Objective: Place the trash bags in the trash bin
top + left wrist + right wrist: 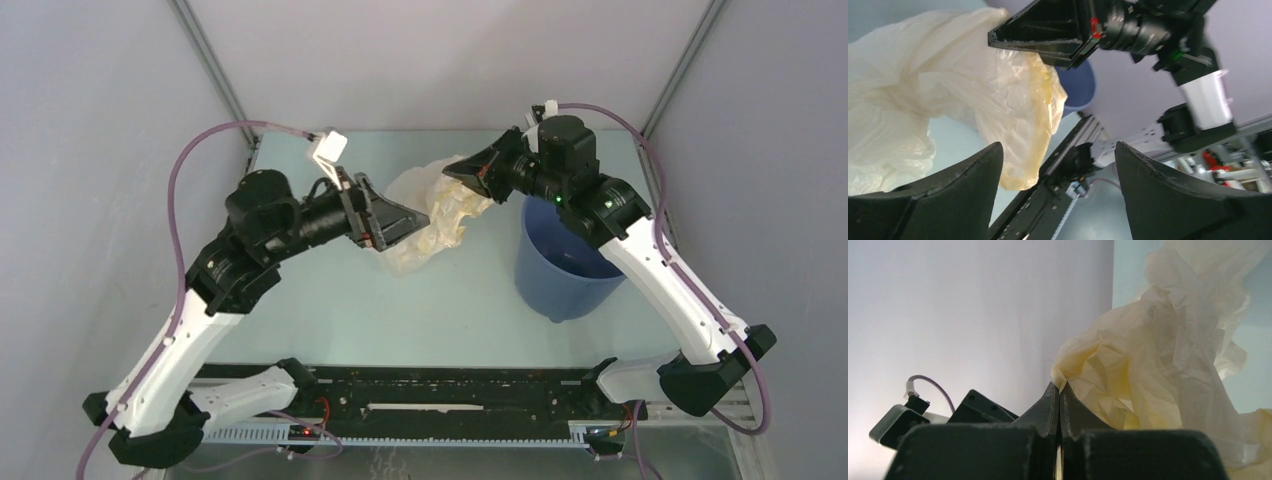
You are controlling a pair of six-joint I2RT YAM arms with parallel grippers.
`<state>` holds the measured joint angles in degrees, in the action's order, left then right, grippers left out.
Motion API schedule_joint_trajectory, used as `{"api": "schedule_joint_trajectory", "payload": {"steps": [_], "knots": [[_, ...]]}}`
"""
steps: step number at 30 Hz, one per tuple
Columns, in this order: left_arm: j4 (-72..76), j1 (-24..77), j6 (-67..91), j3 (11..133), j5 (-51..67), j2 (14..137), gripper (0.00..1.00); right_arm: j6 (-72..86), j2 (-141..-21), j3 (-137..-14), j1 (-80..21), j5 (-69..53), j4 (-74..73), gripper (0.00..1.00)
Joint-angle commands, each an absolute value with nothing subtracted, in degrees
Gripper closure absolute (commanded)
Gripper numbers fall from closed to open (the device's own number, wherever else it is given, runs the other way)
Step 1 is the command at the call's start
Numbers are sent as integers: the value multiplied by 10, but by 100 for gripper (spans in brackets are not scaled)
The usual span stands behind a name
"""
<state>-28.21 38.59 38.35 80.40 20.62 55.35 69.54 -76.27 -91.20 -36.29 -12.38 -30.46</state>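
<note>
The trash bag [432,212], thin, crinkly and cream-tinted, hangs bunched above the table's middle. My right gripper [456,172] is shut on its upper edge; in the right wrist view the closed fingertips [1059,386] pinch a fold of the bag [1158,365]. My left gripper [412,222] stands open against the bag's left side. In the left wrist view its gripper [1058,147] has the bag's loose end between the fingers, and the rest of the bag [948,90] lies off to the upper left. The trash bin [562,270], a round blue bucket, stands upright under my right forearm, partly hidden by it, to the right of the bag.
A black rail [430,385] runs along the table's near edge between the arm bases. Grey enclosure walls and metal posts [205,55] close in the left, back and right. The bin [1079,85] shows as a blue patch behind the bag in the left wrist view.
</note>
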Motion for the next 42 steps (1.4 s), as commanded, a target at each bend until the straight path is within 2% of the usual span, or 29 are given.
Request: {"api": "schedule_joint_trajectory", "payload": {"steps": [1, 2, 4, 7, 9, 10, 13, 16, 22, 27, 31, 32, 33, 34, 35, 39, 42], "knots": [[-406, 442, 264, 877, 63, 601, 20, 720, -767, -926, -373, -115, -283, 100], [-431, 453, 254, 893, 43, 613, 24, 719, -766, -926, -373, -114, -285, 100], [-463, 472, 233, 922, 18, 635, 27, 716, -766, -927, -374, -107, -290, 100], [-479, 510, 215, 950, -30, 652, 21, 711, -764, -929, -374, -98, -293, 100], [-487, 530, 211, 964, -83, 663, 20, 710, -765, -931, -374, -96, -295, 100], [-498, 541, 209, 976, -110, 672, 22, 710, -765, -931, -374, -96, -295, 100], [-547, 571, 206, 1025, -197, 708, 39, 704, -763, -935, -375, -89, -301, 100], [-577, 587, 191, 1062, -232, 738, 49, 692, -763, -943, -378, -76, -318, 100], [-580, 588, 194, 1072, -224, 758, 60, 671, -766, -960, -381, -71, -331, 100], [-569, 587, 192, 1063, -234, 754, 61, 662, -764, -962, -381, -78, -328, 100], [-562, 587, 190, 1063, -228, 758, 55, 661, -767, -962, -381, -91, -326, 100], [-561, 587, 190, 1066, -226, 760, 58, 659, -769, -962, -381, -94, -326, 100], [-560, 587, 190, 1066, -225, 760, 74, 655, -768, -962, -381, -97, -324, 100], [-560, 587, 191, 1068, -233, 758, 97, 648, -768, -963, -379, -103, -321, 96], [-562, 587, 195, 1067, -246, 754, 100, 635, -768, -965, -378, -114, -317, 91], [-551, 565, 201, 1061, -273, 722, 100, 581, -763, -952, -359, -208, -305, 60], [-547, 509, 238, 1053, -226, 692, 100, 537, -748, -931, -337, -255, -313, 46]]}}
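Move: Below and ahead of the open left fingers hangs the trash bag, its middle about 5 cm farther out, level sideways and some 10 cm lower. The right gripper, already shut on the bag's yellow rim, is roughly 8 cm ahead of the left hand, 2 cm to its right and 3 cm lower. From the right hand, the bag's middle lies about 3 cm back, 3 cm left and 7 cm down, and the trash bin about 23 cm right, 5 cm back and 28 cm below. Sinking about 5 cm and reaching about as far forward, the left hand rolls some 40 degrees so its fingers slant down to the right, and closes fully on the bag's yellow rim beside the right gripper. Meanwhile the right hand stays in place with its grip, then opens about halfway at the end, letting go of the rim and starting to ease back. ##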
